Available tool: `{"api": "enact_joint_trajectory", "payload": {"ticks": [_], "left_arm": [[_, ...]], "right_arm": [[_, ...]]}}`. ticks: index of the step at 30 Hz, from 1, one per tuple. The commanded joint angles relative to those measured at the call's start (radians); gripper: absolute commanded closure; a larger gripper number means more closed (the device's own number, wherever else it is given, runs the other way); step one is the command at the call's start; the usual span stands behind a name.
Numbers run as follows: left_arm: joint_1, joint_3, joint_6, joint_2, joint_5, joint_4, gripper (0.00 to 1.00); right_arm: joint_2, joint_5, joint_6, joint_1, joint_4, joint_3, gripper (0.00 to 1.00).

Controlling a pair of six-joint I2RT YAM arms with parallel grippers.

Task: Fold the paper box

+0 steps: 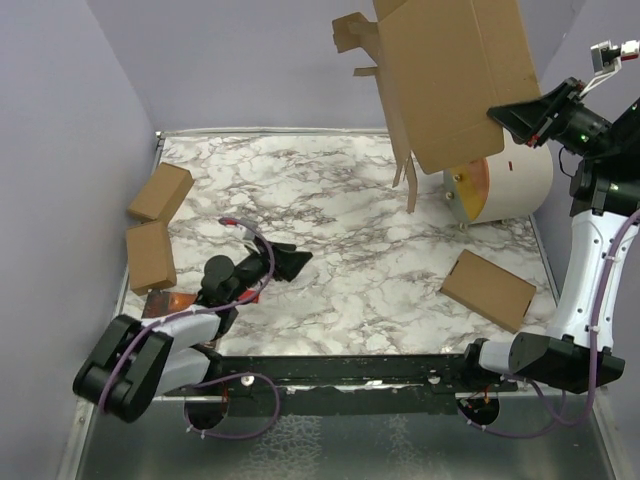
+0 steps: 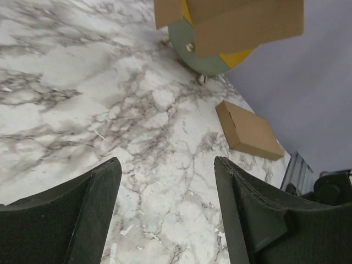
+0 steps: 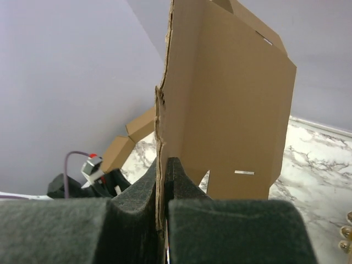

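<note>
The paper box [image 1: 450,70], a large flat brown cardboard sheet with flaps and tabs, hangs high in the air at the back right. My right gripper [image 1: 508,115] is shut on its lower right edge. In the right wrist view the right gripper [image 3: 165,165] pinches the corrugated edge, and the paper box [image 3: 231,99] rises upright beyond it. My left gripper [image 1: 285,262] sits low over the marble table at the left, open and holding nothing. In the left wrist view the left gripper [image 2: 166,165] shows only bare marble in its gap, and the paper box [image 2: 247,22] is far off at the top.
Two small brown boxes [image 1: 160,192] [image 1: 150,255] lie at the left edge. A third small box [image 1: 488,290] lies front right. A cream cylinder with an orange end [image 1: 505,180] lies at the back right under the paper box. Lilac walls close in the table.
</note>
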Motion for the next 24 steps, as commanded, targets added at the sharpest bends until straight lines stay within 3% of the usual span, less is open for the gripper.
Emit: {"api": "enact_joint_trajectory", "payload": {"ticks": [1, 12, 20, 24], "left_arm": [[-0.125, 0.008, 0.071, 0.156, -0.120, 0.272, 0.29], [-0.311, 0.092, 0.227, 0.436, -0.336, 0.578, 0.26], [-0.331, 0.187, 0.269, 0.557, -0.433, 0.584, 0.28], [-0.330, 0.203, 0.276, 0.667, -0.513, 0.686, 0.32]], "right_arm": [[-0.035, -0.047, 0.094, -0.007, 0.082, 0.007, 0.99], [-0.031, -0.121, 0.323, -0.007, 0.302, 0.038, 0.99], [-0.044, -0.154, 0.468, -0.007, 0.463, 0.055, 0.99], [-0.046, -0.156, 0.520, -0.007, 0.521, 0.069, 0.99]]}}
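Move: The left hand, empty and open, has the paper box's hanging flaps about 13 cm ahead, 22 cm to its right and some 8 cm higher. From it, the white drum stands roughly 24 cm ahead and 43 cm right, and the small carton about level and 43 cm right, some 14 cm lower. The right hand pinches the box's edge, the box's middle about 13 cm ahead, 11 cm left and 8 cm below. The right hand keeps its pinch on the box's edge and carries it up about 6 cm and back 5, drifting a little left while turning slightly counter-clockwise. The open left hand sweeps about 8 cm right, dipping briefly at first, then also pushes forward towards the hanging flaps as its fingers tip up some 15 degrees, without touching them. ##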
